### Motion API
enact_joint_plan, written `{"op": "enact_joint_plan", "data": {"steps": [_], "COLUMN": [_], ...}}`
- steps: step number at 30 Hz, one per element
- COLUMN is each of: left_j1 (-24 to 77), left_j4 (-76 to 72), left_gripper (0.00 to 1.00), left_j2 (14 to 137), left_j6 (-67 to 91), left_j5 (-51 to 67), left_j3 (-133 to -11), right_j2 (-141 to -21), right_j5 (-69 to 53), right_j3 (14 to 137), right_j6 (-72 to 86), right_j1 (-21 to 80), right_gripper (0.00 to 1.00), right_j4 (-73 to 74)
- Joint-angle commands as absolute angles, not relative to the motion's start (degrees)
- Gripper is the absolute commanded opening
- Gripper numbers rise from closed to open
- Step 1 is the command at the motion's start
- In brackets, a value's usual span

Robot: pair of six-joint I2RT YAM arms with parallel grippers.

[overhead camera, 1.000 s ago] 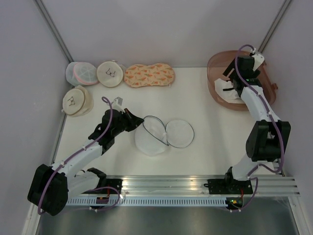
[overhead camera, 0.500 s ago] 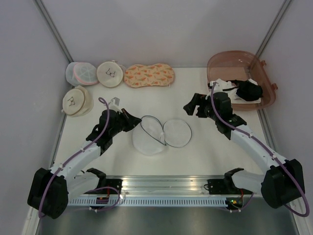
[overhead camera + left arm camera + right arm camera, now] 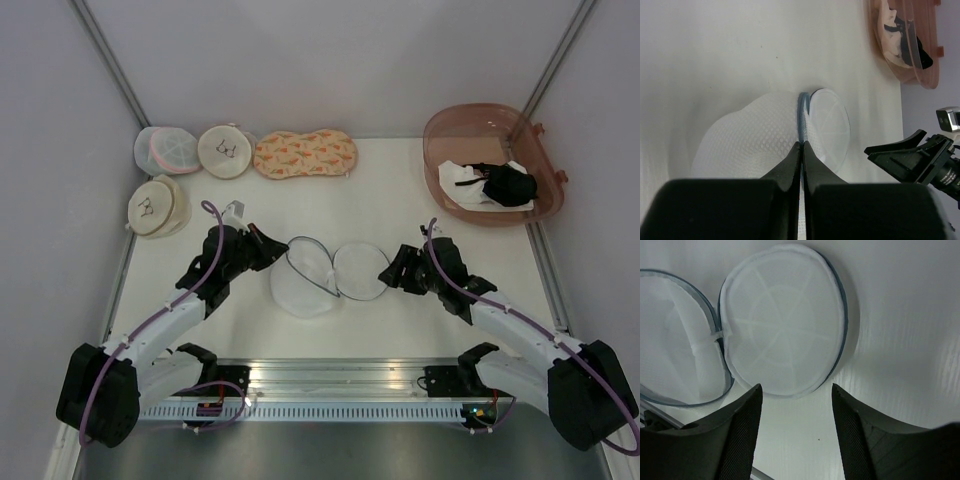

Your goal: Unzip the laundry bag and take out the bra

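The laundry bag (image 3: pixel 305 288) lies unzipped at the table's middle, its flat round lid half (image 3: pixel 362 272) folded out to the right. My left gripper (image 3: pixel 280 251) is shut on the bag's dark zipper rim (image 3: pixel 803 112), with the mesh dome (image 3: pixel 740 145) to its left in the left wrist view. My right gripper (image 3: pixel 392 270) is open and empty just right of the lid (image 3: pixel 782 330), fingers (image 3: pixel 747 425) apart above the bare table. The black bra (image 3: pixel 508 185) lies in the brown bin (image 3: pixel 440 130) at the back right, on a white cloth (image 3: pixel 462 180).
Two cream round pouches (image 3: pixel 225 150) (image 3: pixel 157 206), a white mesh pouch with pink trim (image 3: pixel 165 149) and an orange patterned pouch (image 3: pixel 305 154) lie at the back left. Grey walls stand on three sides. A metal rail (image 3: pixel 400 375) runs along the near edge.
My right arm has swung from above the bin down to the table beside the bag's lid, leaving the bra showing in the bin. My left gripper has kept its hold on the rim.
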State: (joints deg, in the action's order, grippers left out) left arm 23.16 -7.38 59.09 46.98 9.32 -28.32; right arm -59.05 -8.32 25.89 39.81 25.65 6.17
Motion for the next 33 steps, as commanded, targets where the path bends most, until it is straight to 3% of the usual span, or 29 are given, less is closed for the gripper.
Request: {"op": "enact_joint_plan", "data": {"steps": [1,13,19,22,23,29,33], "left_j1": [22.94,22.85,22.94,22.94,22.85,22.85,22.94], "left_j4": [-9.31,-11.60,-14.49,-17.21,-17.84,-22.23,-27.58], "left_gripper": [0.02,0.02,0.02,0.02,0.02,0.02,0.02], "left_j2": [59.33,59.94,60.99,62.66,63.10,66.70,70.39], "left_j6": [46.40,47.81,49.22,50.62,50.89,51.76,53.78], "left_j5": [10.81,12.30,14.67,16.43,16.70,17.67,18.45], "left_j3": [-27.60,-26.28,-24.79,-23.65,-23.38,-23.55,-25.04], "right_j2": [-60.54,-72.85,-74.18,-73.04,-72.78,-69.26,-75.21], "right_j5": [-7.13,5.08,8.96,11.95,13.26,17.05,17.30], "right_j3": [24.70,27.42,29.35,32.94,34.09,47.33,61.06], "right_j6": [43.94,45.09,44.22,42.02,41.32,27.47,16.63], "right_j1": [27.68,33.48,34.89,35.16,35.16,36.20,38.66], "right_gripper": [0.62,0.55,0.31,0.05,0.00,0.00,0.00], "right_j4": [2.90,1.76,0.88,2.02,2.54,9.39,18.60]}}
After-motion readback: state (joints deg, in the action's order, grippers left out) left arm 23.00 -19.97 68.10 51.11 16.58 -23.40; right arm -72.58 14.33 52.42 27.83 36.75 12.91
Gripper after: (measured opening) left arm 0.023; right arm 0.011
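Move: The laundry bag's round flap lies flat with its middle about 7 cm left of the right hand, some 2 cm ahead and 6 cm lower, its right rim almost under the open fingers. The bag body lies 21 cm left and 2 cm back; the bra is in the basket, 23 cm ahead and 30 cm right. From the left hand, shut on the mouth rim, the flap is 17 cm right, 3 cm back, 12 cm down. The right fingers pinch the zipped rim of the flap on its right side, after sinking nearly 6 cm onto it and shutting from a wide gap, then haul it about 15 cm up and 8 cm forward as the fingertips tilt up. The left hand keeps its pinch on the mouth rim and lowers about 4 cm, edging right. ##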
